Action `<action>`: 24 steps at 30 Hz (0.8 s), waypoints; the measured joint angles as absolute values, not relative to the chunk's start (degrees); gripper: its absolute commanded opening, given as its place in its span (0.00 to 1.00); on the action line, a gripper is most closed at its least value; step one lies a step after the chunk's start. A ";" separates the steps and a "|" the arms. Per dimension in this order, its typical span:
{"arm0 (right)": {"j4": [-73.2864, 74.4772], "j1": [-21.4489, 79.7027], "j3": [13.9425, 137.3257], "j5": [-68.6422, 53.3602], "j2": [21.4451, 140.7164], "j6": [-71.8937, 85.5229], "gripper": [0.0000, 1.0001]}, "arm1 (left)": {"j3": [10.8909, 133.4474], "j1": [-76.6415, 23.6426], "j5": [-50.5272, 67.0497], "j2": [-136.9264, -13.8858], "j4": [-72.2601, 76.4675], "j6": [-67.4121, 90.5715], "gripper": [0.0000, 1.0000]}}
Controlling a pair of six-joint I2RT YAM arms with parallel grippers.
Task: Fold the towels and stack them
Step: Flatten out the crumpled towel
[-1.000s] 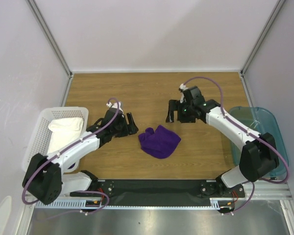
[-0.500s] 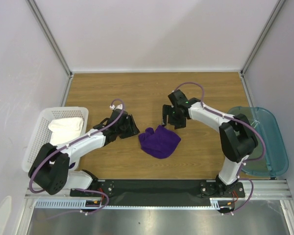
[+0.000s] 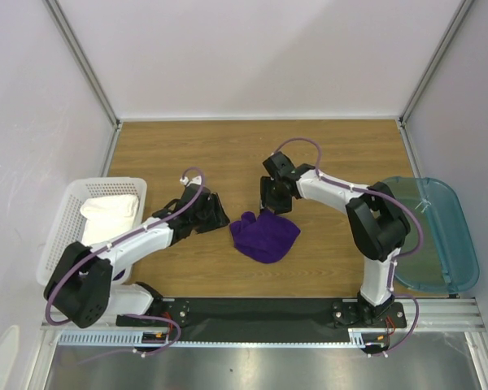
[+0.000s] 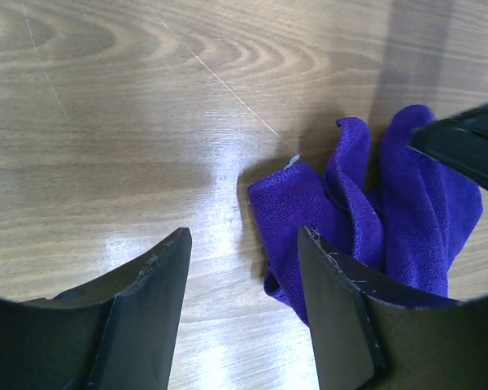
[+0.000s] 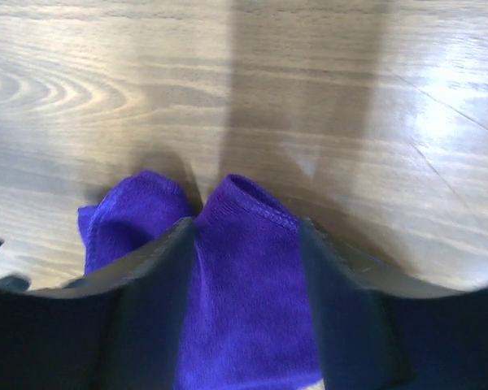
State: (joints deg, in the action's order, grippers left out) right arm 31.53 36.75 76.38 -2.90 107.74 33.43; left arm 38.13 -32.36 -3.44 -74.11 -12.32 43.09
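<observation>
A crumpled deep-purple towel (image 3: pixel 265 236) lies on the wooden table between my arms. It shows a small white tag (image 4: pixel 293 161) at its left corner. My right gripper (image 3: pixel 273 203) is down at the towel's far edge. It is open, and its fingers straddle a raised fold of the purple towel (image 5: pixel 248 268) that fills the gap between them. My left gripper (image 3: pixel 220 213) is low at the towel's left edge and open. Its right finger (image 4: pixel 333 309) is over the cloth's edge and its left finger (image 4: pixel 146 309) over bare wood. A white towel (image 3: pixel 110 213) lies in the basket.
A white perforated basket (image 3: pixel 62 223) stands at the left, beside my left arm. A teal plastic bin (image 3: pixel 443 236) sits at the table's right edge. White walls close in the back and both sides.
My right gripper has swung left and down onto the towel's far edge, its jaws narrowing. The left gripper has edged toward the towel and narrowed too. The towel has not moved.
</observation>
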 measured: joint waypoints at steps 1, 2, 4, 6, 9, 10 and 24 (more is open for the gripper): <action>31.53 36.88 76.84 -2.83 108.60 33.45 0.37 | 38.13 -32.36 -3.44 -73.93 -12.32 43.00 0.61; 31.55 36.99 77.25 -2.74 109.40 33.08 0.25 | 38.13 -32.36 -3.44 -73.73 -12.32 42.94 0.61; 31.90 37.10 77.89 -2.35 110.54 33.19 0.00 | 38.11 -32.36 -3.36 -73.34 -12.16 42.72 0.61; 32.84 37.19 78.41 -1.13 110.91 33.43 0.00 | 37.93 -32.36 -2.83 -73.14 -11.27 42.39 0.62; 34.02 37.32 78.67 1.41 110.17 33.41 0.00 | 37.50 -32.36 -1.48 -73.25 -9.15 41.98 0.62; 34.68 37.34 78.63 2.39 109.47 33.41 0.00 | 37.50 -32.40 -0.71 -73.67 -8.29 41.95 0.62; 33.58 36.86 60.58 11.77 76.12 35.88 0.00 | 47.18 -33.87 1.96 -88.23 -7.27 39.27 0.58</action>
State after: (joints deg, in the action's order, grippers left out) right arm 33.58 36.86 60.58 11.77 76.12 35.88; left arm 47.18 -33.87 1.96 -88.23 -7.27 39.27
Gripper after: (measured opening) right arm 0.018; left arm 0.588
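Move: The purple towel's far fold already stands between the right hand's open fingers, straight below by about 1 cm. From that hand the towel's left lump is some 6 cm left and 2 back, the crumpled middle about 7 back and 2 left. For the left hand, the towel's left corner lies roughly 5 cm right, 1 ahead and 3 down, the left lump 8 right and 2 ahead. Right hand pinches the far fold, lifts it 10 cm, rightward too; left hand moves right towards left corner. ##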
